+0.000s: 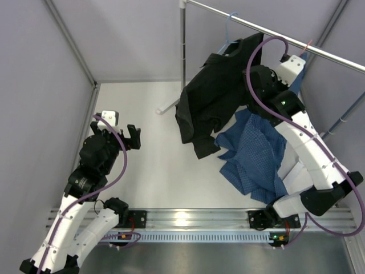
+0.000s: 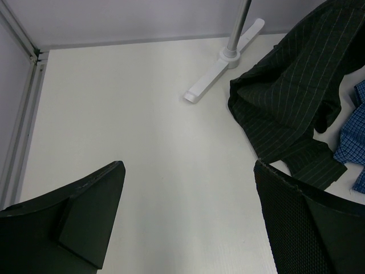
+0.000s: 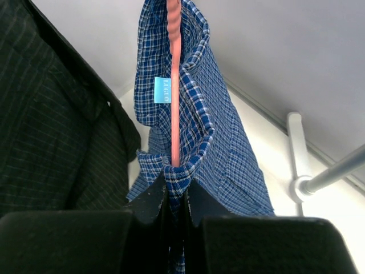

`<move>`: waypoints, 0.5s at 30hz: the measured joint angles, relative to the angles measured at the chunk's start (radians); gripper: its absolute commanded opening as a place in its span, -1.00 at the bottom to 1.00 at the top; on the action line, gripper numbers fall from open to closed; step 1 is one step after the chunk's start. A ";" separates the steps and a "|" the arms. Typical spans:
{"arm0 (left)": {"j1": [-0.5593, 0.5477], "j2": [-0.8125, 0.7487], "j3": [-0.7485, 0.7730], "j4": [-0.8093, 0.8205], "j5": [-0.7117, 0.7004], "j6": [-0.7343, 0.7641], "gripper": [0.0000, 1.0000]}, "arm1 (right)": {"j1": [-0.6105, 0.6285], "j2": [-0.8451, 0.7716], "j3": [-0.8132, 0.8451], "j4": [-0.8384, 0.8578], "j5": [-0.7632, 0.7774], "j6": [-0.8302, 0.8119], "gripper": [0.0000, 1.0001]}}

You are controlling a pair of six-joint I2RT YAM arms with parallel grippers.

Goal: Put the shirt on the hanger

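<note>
The blue checked shirt (image 1: 256,154) hangs from my right gripper (image 1: 292,64), high up by the rail, and trails down onto the table. In the right wrist view my right gripper (image 3: 175,185) is shut on a fold of the shirt (image 3: 228,142). The pink hanger (image 3: 173,85) runs straight up from that fold, inside the collar. Its hook (image 1: 308,44) shows by the rail. My left gripper (image 1: 132,137) is open and empty, high over the table at the left. In the left wrist view it (image 2: 188,188) is over bare table.
A black striped shirt (image 1: 211,97) hangs on a light blue hanger (image 1: 230,27) from the metal rail (image 1: 268,31), just left of the blue shirt; it also shows in the left wrist view (image 2: 291,97). The rail's upright pole (image 1: 182,57) has a white foot (image 2: 219,71). Grey walls enclose the table.
</note>
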 measured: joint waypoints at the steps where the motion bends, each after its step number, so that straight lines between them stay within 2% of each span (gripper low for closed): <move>1: 0.000 0.000 0.000 0.000 0.000 0.000 0.96 | 0.001 0.010 0.006 0.002 0.003 0.008 -1.00; 7: 0.000 0.000 -0.002 0.000 0.005 0.000 0.96 | 0.007 0.023 0.010 0.008 0.016 0.062 -1.00; 8: 0.000 0.000 -0.002 0.000 0.008 0.000 0.96 | 0.007 0.023 0.010 0.008 0.016 0.067 -0.95; 9: 0.000 0.000 -0.002 0.000 0.011 0.000 0.96 | 0.007 0.023 0.009 0.009 0.016 0.071 -0.85; 10: 0.000 0.000 -0.002 0.000 0.012 0.000 0.96 | 0.007 0.021 0.006 0.009 0.016 0.080 -0.50; 12: 0.000 0.000 -0.002 0.000 0.015 0.000 0.96 | 0.007 0.011 -0.008 0.016 0.010 0.100 0.02; 15: 0.000 0.000 -0.003 0.000 0.015 0.000 0.96 | 0.007 -0.020 -0.046 0.030 -0.006 0.095 0.31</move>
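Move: The rail with the pink hanger's hook over it is about 8 cm ahead of the right fingers, 7 cm to their right and 9 cm above; they are shut on the hanger's left shoulder and the blue shirt. The blue shirt's middle hangs some 20 cm below, about 6 cm back and 3 cm left. The black shirt's middle lies roughly 8 cm ahead, 16 cm left and 14 cm lower. From the left hand the hook is about 55 cm right, 17 cm ahead and 17 cm up. Nudge the right gripper the last half centimetre or so forward and left, with the hanger's shoulder and blue shirt still pinched, then stay there and open the fingers from shut to a little over half wide. Let go of the shoulder while tilting the fingertips up some 5 degrees, easing back and down by only about half a centimetre as the jaws part. ##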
